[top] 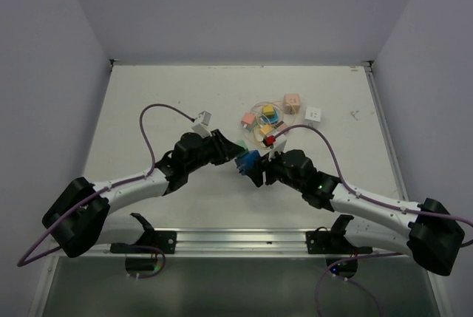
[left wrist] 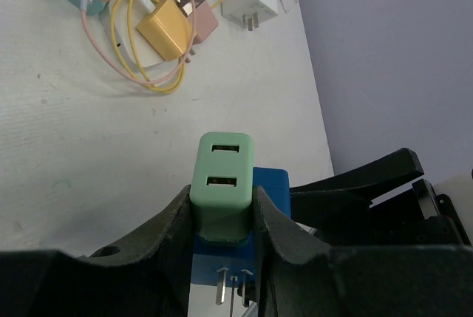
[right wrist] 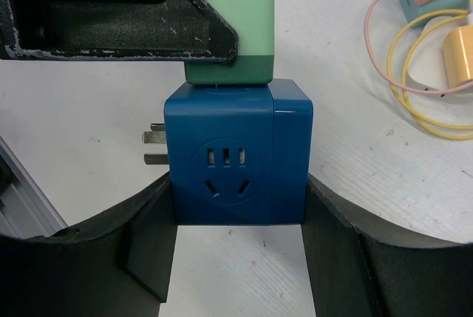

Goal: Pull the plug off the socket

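Observation:
A mint-green plug (right wrist: 230, 30), a USB charger block, sits seated against one face of the dark blue socket cube (right wrist: 236, 158). My left gripper (left wrist: 223, 210) is shut on the green plug (left wrist: 222, 184), one finger pressed on each side. My right gripper (right wrist: 238, 199) is shut on the blue socket, its fingers (right wrist: 148, 243) clamping both flanks. The socket's own metal prongs stick out on one side. In the top view both grippers meet at mid-table around the blue socket (top: 247, 160), held well above the table.
A pile of coloured chargers and looped cables (top: 264, 121) lies just beyond the grippers, with a yellow charger (left wrist: 166, 29) nearest. A white charger (top: 314, 114) sits to the right. A white block on a purple cable (top: 203, 118) sits on my left arm.

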Action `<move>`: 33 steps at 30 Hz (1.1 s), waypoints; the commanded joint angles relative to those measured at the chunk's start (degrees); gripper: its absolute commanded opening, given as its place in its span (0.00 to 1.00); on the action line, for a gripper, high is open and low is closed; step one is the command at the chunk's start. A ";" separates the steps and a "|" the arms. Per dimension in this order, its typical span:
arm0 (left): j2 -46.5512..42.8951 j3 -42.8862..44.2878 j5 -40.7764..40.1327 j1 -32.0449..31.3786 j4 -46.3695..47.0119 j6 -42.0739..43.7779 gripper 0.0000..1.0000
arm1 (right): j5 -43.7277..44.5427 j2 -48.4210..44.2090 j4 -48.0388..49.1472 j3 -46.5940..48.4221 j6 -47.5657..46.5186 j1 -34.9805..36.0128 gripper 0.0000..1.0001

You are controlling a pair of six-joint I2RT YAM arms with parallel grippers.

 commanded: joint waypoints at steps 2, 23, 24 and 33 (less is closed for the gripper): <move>-1.40 8.18 -11.33 7.93 10.03 1.46 0.00 | -5.36 -0.07 -12.14 1.80 -0.29 1.10 0.00; 6.58 19.44 -1.07 15.94 8.10 7.62 0.00 | 4.98 -10.25 -22.15 3.56 3.49 1.28 0.00; 9.73 21.01 3.39 15.77 8.01 7.70 0.00 | 6.93 -12.61 -23.30 4.26 3.58 1.27 0.00; 30.48 36.99 15.03 10.51 1.07 11.56 0.14 | 24.17 -18.17 -34.91 5.67 10.24 0.93 0.00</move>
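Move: The left hand already grips the green plug, seated in the blue socket, whose middle lies about 4 cm below that hand, 3 cm back and 2 cm right. On the table, some 13 cm below the left hand, the pink plug lies 19 cm ahead and 4 cm right, and the yellow plug 22 cm ahead and 11 cm right. From the right hand, which holds the socket, the green plug is 3 cm ahead, 2 cm left and 4 cm above. The left hand, fingers still shut on the green plug, pulls up and forward off the socket, swings to about 12 cm forward, 10 cm left and 15 cm up, then sweeps right and down towards the yellow plug. The right hand keeps its grip on the socket, rises slightly, dips down and back, then climbs and swings roughly 7 cm right, turning clockwise. ##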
